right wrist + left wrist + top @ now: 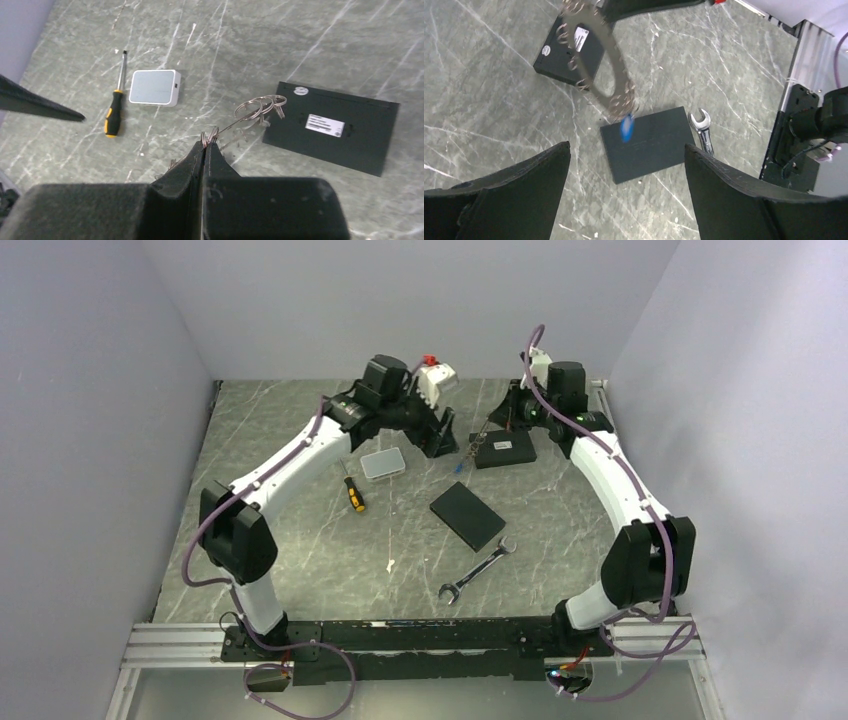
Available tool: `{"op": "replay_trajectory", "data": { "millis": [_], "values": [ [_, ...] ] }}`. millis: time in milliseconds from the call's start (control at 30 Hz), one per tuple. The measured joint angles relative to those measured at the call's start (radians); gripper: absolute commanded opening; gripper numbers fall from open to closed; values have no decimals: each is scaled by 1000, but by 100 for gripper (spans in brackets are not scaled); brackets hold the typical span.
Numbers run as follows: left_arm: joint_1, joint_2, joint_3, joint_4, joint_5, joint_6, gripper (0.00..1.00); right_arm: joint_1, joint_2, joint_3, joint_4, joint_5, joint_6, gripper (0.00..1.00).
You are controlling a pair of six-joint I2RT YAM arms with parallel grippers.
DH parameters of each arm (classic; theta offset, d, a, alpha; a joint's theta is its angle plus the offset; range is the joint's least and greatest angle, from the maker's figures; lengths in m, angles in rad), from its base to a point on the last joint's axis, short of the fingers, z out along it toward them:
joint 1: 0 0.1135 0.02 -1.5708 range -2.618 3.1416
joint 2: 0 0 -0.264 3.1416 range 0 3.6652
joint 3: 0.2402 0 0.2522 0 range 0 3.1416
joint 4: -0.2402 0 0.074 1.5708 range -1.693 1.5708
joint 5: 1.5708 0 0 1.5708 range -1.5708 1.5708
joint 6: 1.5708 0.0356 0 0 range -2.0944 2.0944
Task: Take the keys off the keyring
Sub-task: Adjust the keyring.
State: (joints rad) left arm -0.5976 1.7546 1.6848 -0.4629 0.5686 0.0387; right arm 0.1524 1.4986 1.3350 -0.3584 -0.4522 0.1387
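The keyring (pixel 599 65) is a thin grey metal ring hanging in the air. Its rim is lined with small metal loops (pixel 260 106), and a blue tagged piece (pixel 626 128) dangles, blurred, at its low end. My right gripper (pixel 205 145) is shut on the ring's edge and holds it above the table's back. In the top view the keyring (pixel 478 445) hangs between both grippers. My left gripper (pixel 626 150) is open, its fingers wide apart with nothing between them, just short of the blue piece. From above, the left gripper (pixel 445 440) sits just left of the ring.
A black labelled box (pixel 504 448) lies under the ring at the back. A black flat rectangle (pixel 467 515) and a silver wrench (pixel 478 568) lie mid-table. A white square box (pixel 383 463) and a yellow-handled screwdriver (pixel 353 490) lie to the left.
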Motion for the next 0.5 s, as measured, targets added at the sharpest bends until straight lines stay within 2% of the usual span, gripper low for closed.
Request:
{"op": "replay_trajectory", "data": {
  "millis": [167,500],
  "values": [
    [-66,42,30,6,-111,2,78,34,18,0,37,-3,94,0],
    [-109,106,38,19,-342,21,57,111,18,0,63,-3,161,0]
  ]
}}
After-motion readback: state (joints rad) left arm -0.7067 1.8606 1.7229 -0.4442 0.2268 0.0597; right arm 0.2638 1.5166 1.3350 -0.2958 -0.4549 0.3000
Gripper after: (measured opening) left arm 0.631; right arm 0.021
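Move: The keyring already hangs from the right fingers, its middle some 6 cm right of the left hand, level in reach, and 4 cm lower. From the right hand, the left gripper is about 9 cm left, 4 cm nearer the base, at similar height. On the table some 24 cm below the left hand, the black box lies 13 cm right and 4 cm farther out, the dark panel 5 cm right and 9 cm back. Right hand carries the keyring 5 cm left; left dips 4 cm and forward towards it, fingers partly closing. ##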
